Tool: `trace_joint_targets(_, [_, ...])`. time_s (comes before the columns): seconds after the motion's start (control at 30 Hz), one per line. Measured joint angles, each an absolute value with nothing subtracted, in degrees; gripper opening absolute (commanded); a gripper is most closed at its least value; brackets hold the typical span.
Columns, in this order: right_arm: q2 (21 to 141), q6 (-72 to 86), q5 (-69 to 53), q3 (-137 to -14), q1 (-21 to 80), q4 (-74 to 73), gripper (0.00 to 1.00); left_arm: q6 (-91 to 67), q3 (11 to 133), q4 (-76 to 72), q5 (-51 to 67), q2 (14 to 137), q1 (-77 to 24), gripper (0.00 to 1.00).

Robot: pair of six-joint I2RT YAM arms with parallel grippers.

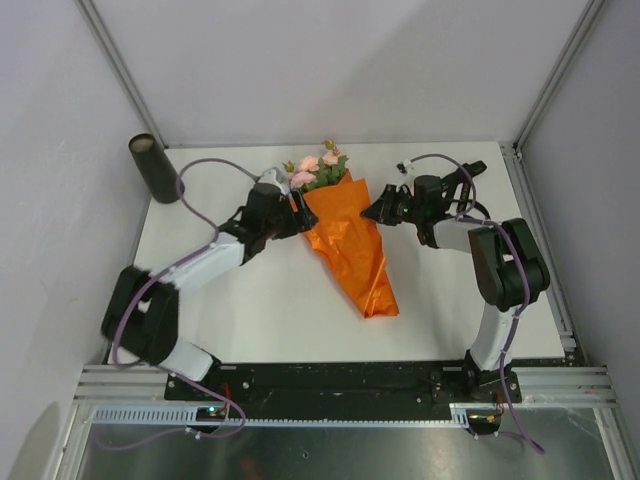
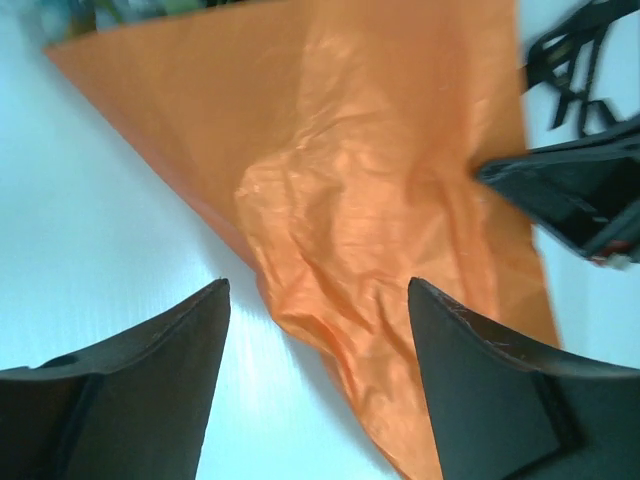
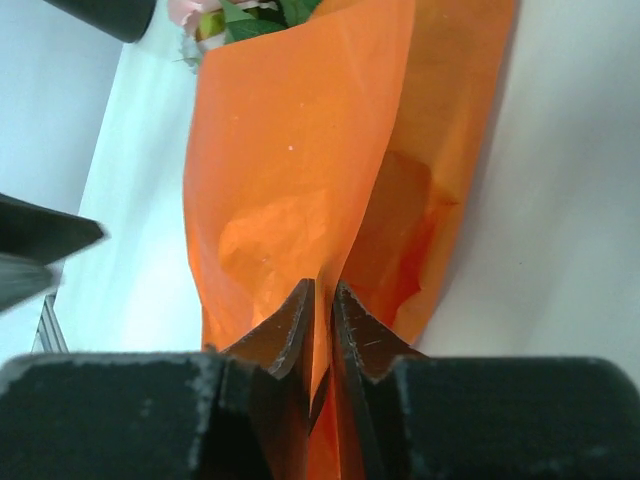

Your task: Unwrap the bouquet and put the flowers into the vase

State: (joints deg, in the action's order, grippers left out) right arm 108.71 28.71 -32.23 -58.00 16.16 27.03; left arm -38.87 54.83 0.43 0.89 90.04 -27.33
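The bouquet point(image 1: 352, 245) lies on the white table, a cone of shiny orange paper with its tip toward the arms. The flowers point(image 1: 316, 170), pink blooms and green leaves, stick out of its far end; their stems are hidden by the paper. The vase point(image 1: 155, 168), a dark cylinder, stands at the far left corner. My left gripper point(image 1: 302, 214) is open at the cone's left edge, and crumpled paper point(image 2: 340, 230) lies between and beyond its fingers. On the cone's right side my right gripper point(image 3: 322, 292) is shut on a raised flap of the orange paper point(image 3: 290, 150).
A black ribbon-like strap point(image 2: 570, 70) lies on the table behind the right gripper. Grey walls close in the table at the back and both sides. The table's frame rail point(image 1: 330, 382) runs along the near edge by the arm bases.
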Motion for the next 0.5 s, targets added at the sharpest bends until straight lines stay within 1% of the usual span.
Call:
trace_joint_targets(0.07, [107.59, 28.38, -32.82, -58.0, 16.53, 25.93, 0.23, -37.71, 54.83, 3.46, 0.27, 84.23, -27.35, 0.88])
trace_joint_targets(0.1, [107.04, 28.29, -33.08, -58.0, 16.71, 25.45, 0.26, -37.08, 54.83, 4.89, 0.14, 80.9, -27.33, 0.94])
trace_joint_targets(0.17, [105.49, 28.05, -33.87, -58.0, 17.41, 24.25, 0.32, -35.9, 54.83, 7.38, 0.23, 74.46, -27.33, 0.98])
trace_joint_targets(0.33, [101.8, 27.27, -35.59, -57.98, 20.27, 22.46, 0.45, -32.36, 54.81, 14.09, 0.58, 62.43, -27.22, 1.0])
trace_joint_targets(0.4, [100.31, 26.92, -36.07, -57.98, 21.76, 21.56, 0.49, -30.41, 54.61, 17.76, -0.01, 58.19, -27.22, 1.0])
trace_joint_targets(0.5, [98.48, 26.41, -36.32, -57.98, 24.01, 19.97, 0.52, -27.31, 53.56, 22.52, -1.96, 51.94, -27.18, 1.0])
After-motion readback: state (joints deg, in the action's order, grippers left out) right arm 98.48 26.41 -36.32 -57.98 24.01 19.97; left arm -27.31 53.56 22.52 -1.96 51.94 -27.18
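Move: The right hand's nearly shut fingers are at the raised right edge of the orange wrapper, whose middle lies about 5 cm to its left, 3 cm back and 5 cm below; the flowers are roughly 12 cm left and 11 cm ahead, the black strap some 21 cm right and 10 cm ahead. From the left hand, the wrapper's middle is about 9 cm right, 2 cm back and 8 cm below, with the flowers nearly straight ahead by 12 cm and 6 cm lower. While the left hand climbs steeply away from the wrapper, about 15 cm up and then more and more back and to its left, fingers spreading fully and tips lifting nearly 20 degrees, the right hand opens its almost closed fingers to about half, slackening its pinch on the wrapper's edge. The right hand draws back, left and up over the wrapper, some 6 cm each way, turning about 10 degrees counter-clockwise with the edge still between its parted fingers. ##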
